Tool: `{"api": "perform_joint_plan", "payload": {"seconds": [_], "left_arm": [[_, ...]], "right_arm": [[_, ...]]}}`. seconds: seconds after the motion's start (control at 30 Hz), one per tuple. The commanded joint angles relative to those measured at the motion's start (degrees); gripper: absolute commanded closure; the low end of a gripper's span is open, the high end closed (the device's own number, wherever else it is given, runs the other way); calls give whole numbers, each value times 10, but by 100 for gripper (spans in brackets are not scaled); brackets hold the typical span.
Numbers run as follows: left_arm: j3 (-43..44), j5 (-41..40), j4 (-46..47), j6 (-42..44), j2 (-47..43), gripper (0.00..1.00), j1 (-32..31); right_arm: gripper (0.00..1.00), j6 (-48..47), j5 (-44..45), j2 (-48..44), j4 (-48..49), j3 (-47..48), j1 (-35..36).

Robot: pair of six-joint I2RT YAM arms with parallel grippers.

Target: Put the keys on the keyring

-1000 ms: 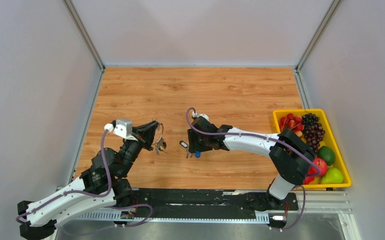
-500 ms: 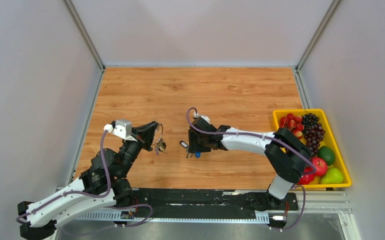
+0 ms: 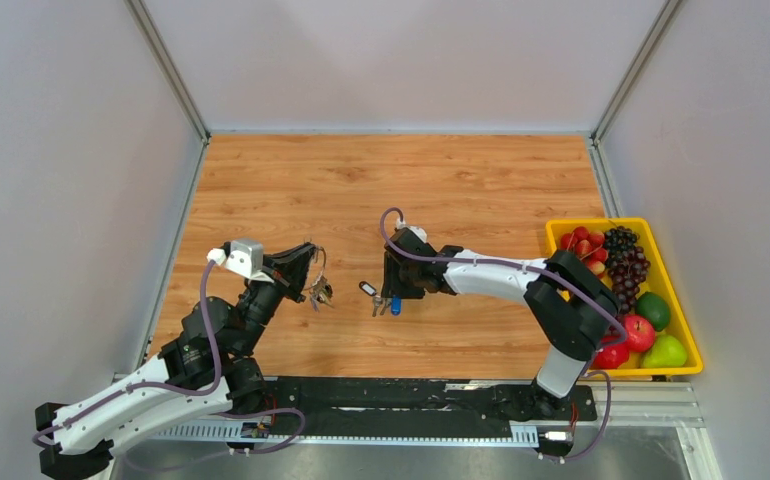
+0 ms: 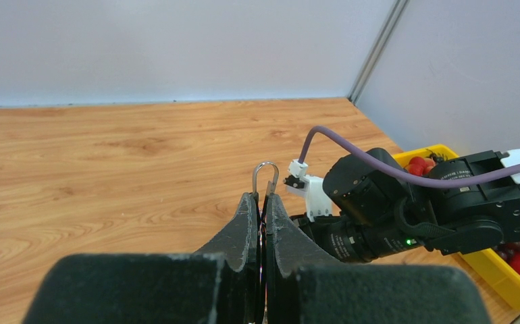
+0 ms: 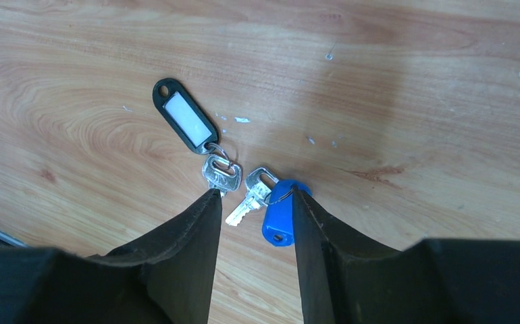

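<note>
My left gripper (image 4: 261, 197) is shut on the keyring (image 4: 265, 177), whose thin silver wire loop sticks out past the fingertips. From above, the left gripper (image 3: 311, 272) holds the keyring off the table with a small cluster of keys (image 3: 319, 292) hanging from it. My right gripper (image 5: 256, 196) stands open just over the table, its fingers either side of a silver key (image 5: 252, 197). That key's blue tag (image 5: 281, 219) touches the right finger. A second silver key (image 5: 221, 174) with a black-and-white tag (image 5: 184, 124) lies at the left fingertip.
A yellow tray (image 3: 601, 222) full of fruit stands at the table's right edge, behind the right arm's elbow. The right arm's wrist (image 4: 412, 216) sits close in front of the left gripper. White walls enclose the wooden table on three sides.
The right wrist has shifted slightly away from the bases and its jaws have drawn closer together around the key on the table. The left arm has not moved.
</note>
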Motion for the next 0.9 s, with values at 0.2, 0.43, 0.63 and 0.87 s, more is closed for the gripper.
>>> {"api": "perform_joint_plan", "payload": {"seconds": [0.2, 0.43, 0.63, 0.87], "left_arm": [[0, 2, 27, -3, -3, 100, 1], [-1, 3, 28, -3, -3, 100, 1], [-2, 1, 27, -2, -3, 100, 1], [-3, 1, 30, -1, -3, 100, 1]], "right_arm": [[60, 7, -10, 17, 28, -2, -4], [73, 4, -10, 16, 29, -3, -4], [83, 2, -10, 17, 29, -3, -4], [100, -5, -30, 13, 29, -4, -4]]}}
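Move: Just under the right fingertips lies the blue tag, about 1 cm back and 1 cm to the right of the hand point, 2 cm below, with its small key about 1 cm to the hand's left, level with it. The silver key is roughly 3 cm to the left, and the black tag some 5 cm left and 3 cm ahead. From the left hand, the blue tag is about 13 cm right, 3 cm ahead and 29 cm down. Sinking a bit under 1 cm to the table, the right hand then stays put, fingers slanting down, and shuts them from about half open to practically closed at the ring end of the blue tag. Its right-hand finger sweeps that end of the tag leftwards as it closes. ##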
